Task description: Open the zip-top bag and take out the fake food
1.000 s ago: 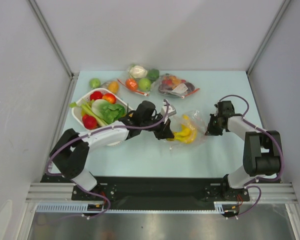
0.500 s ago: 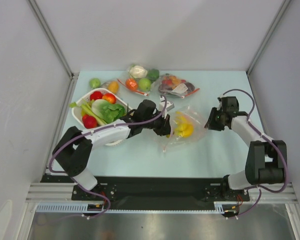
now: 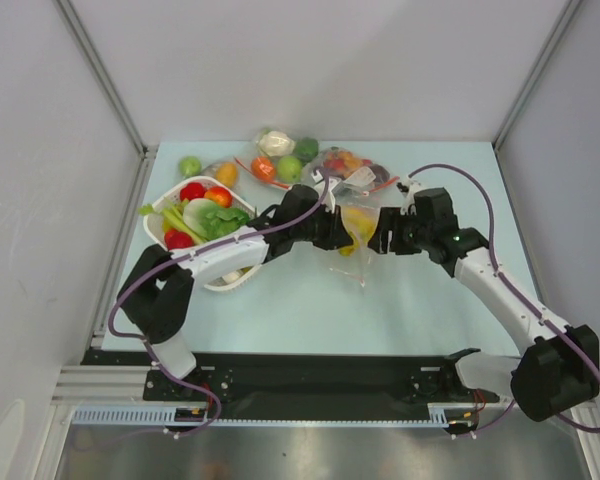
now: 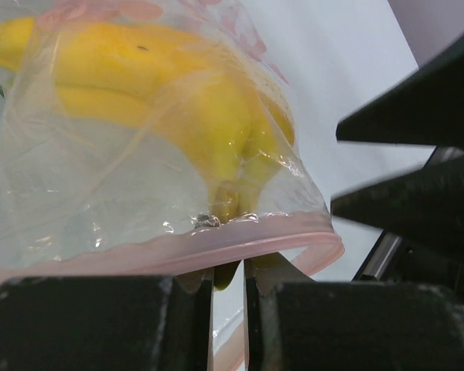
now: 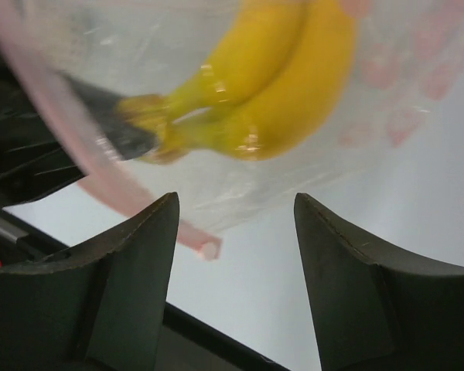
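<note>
The zip-top bag [image 3: 358, 252] hangs off the table in the middle of the top view, clear and crinkled, with a yellow banana bunch [image 3: 355, 224] of fake food inside. My left gripper [image 3: 336, 232] is shut on the banana bunch's stem, and the bag's pink zip strip [image 4: 216, 247] runs across the fingertips in the left wrist view under the banana bunch [image 4: 178, 93]. My right gripper [image 3: 382, 238] stands open just right of the bag, not touching it. In the right wrist view the bag [image 5: 294, 178] and banana bunch [image 5: 286, 100] fill the space above the right gripper [image 5: 236, 199], and the strip's end [image 5: 209, 249] hangs near the left finger.
A white basket [image 3: 150, 232] with lettuce, red peppers and a leek sits at the left under my left arm. Two other filled clear bags [image 3: 275, 155] [image 3: 355, 172], a green apple [image 3: 189, 166] and an orange fruit [image 3: 226, 173] lie along the back.
My right gripper has opened and swung left up to the bag. My left gripper has moved the bag toward the back, and it now hangs.
</note>
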`<state>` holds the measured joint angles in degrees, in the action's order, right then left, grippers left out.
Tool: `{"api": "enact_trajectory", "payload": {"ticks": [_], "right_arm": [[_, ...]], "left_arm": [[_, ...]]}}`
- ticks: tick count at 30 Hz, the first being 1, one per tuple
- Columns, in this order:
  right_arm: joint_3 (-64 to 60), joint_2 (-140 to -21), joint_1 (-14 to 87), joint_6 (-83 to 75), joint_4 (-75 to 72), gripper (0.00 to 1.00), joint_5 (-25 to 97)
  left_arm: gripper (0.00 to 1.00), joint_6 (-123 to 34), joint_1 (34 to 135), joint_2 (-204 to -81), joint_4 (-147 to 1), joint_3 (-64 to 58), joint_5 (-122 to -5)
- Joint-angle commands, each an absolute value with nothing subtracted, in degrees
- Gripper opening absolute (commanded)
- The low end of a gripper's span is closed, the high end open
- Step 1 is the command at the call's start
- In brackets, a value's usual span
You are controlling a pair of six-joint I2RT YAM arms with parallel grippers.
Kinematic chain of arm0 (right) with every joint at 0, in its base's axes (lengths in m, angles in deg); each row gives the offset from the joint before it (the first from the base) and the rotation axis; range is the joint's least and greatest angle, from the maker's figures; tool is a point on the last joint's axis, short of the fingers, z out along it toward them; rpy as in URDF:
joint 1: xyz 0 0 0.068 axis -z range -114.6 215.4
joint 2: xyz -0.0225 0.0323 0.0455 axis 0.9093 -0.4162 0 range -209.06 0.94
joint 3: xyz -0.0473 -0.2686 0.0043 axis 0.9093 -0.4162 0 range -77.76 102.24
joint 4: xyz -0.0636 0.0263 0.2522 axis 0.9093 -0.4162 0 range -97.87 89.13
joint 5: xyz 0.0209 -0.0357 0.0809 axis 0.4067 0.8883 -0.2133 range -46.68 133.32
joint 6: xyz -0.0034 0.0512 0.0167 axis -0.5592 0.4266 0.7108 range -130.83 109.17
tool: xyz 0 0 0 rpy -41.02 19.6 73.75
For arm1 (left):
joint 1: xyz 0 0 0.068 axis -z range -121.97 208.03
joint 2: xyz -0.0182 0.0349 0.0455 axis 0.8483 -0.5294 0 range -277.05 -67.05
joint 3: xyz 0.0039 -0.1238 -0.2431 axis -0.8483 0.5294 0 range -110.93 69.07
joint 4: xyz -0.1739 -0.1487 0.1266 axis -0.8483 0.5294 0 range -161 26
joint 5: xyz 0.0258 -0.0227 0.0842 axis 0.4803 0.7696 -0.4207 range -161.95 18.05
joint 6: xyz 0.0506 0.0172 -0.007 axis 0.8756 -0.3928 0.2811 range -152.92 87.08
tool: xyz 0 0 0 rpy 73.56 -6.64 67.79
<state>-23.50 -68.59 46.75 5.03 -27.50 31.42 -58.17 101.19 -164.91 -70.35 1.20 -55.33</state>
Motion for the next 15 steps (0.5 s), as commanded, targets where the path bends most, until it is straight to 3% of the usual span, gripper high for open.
{"api": "enact_trajectory", "payload": {"ticks": [1, 15], "right_arm": [[-20.8, -67.0, 42.7, 5.3, -24.3, 0.67, 30.6], [-19.7, -70.0, 36.2, 4.6, -26.8, 0.66, 34.0]], "left_arm": [[0.00, -61.8, 101.0, -165.7, -71.4, -2.4, -56.6], [0.00, -63.1, 101.0, -166.6, -71.4, -5.0, -57.0]]}}
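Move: The pink rim of the zip-top bag crosses just past the left fingertips, about 6 cm left, 2 cm back and 3 cm below the open right hand. The bananas' middle is some 4 cm left of the right hand, 2 cm ahead and 5 cm below; the fruit bag lies about 19 cm ahead, 6 cm left and 12 cm below. From the left hand, already pinching the bananas' stem, the rim is roughly 2 cm right, level fore and aft, and 1 cm lower. Leftwards and slowing almost to a stop, the right hand brings its open fingers about 5 cm towards the bag's pink rim beside the left fingertips, drifting slightly back and up and turning some 10 degrees counter-clockwise. It ends close to the rim, fingers still open; contact can't be made out. The left hand keeps its pinch on the banana stem, nearly in place. ##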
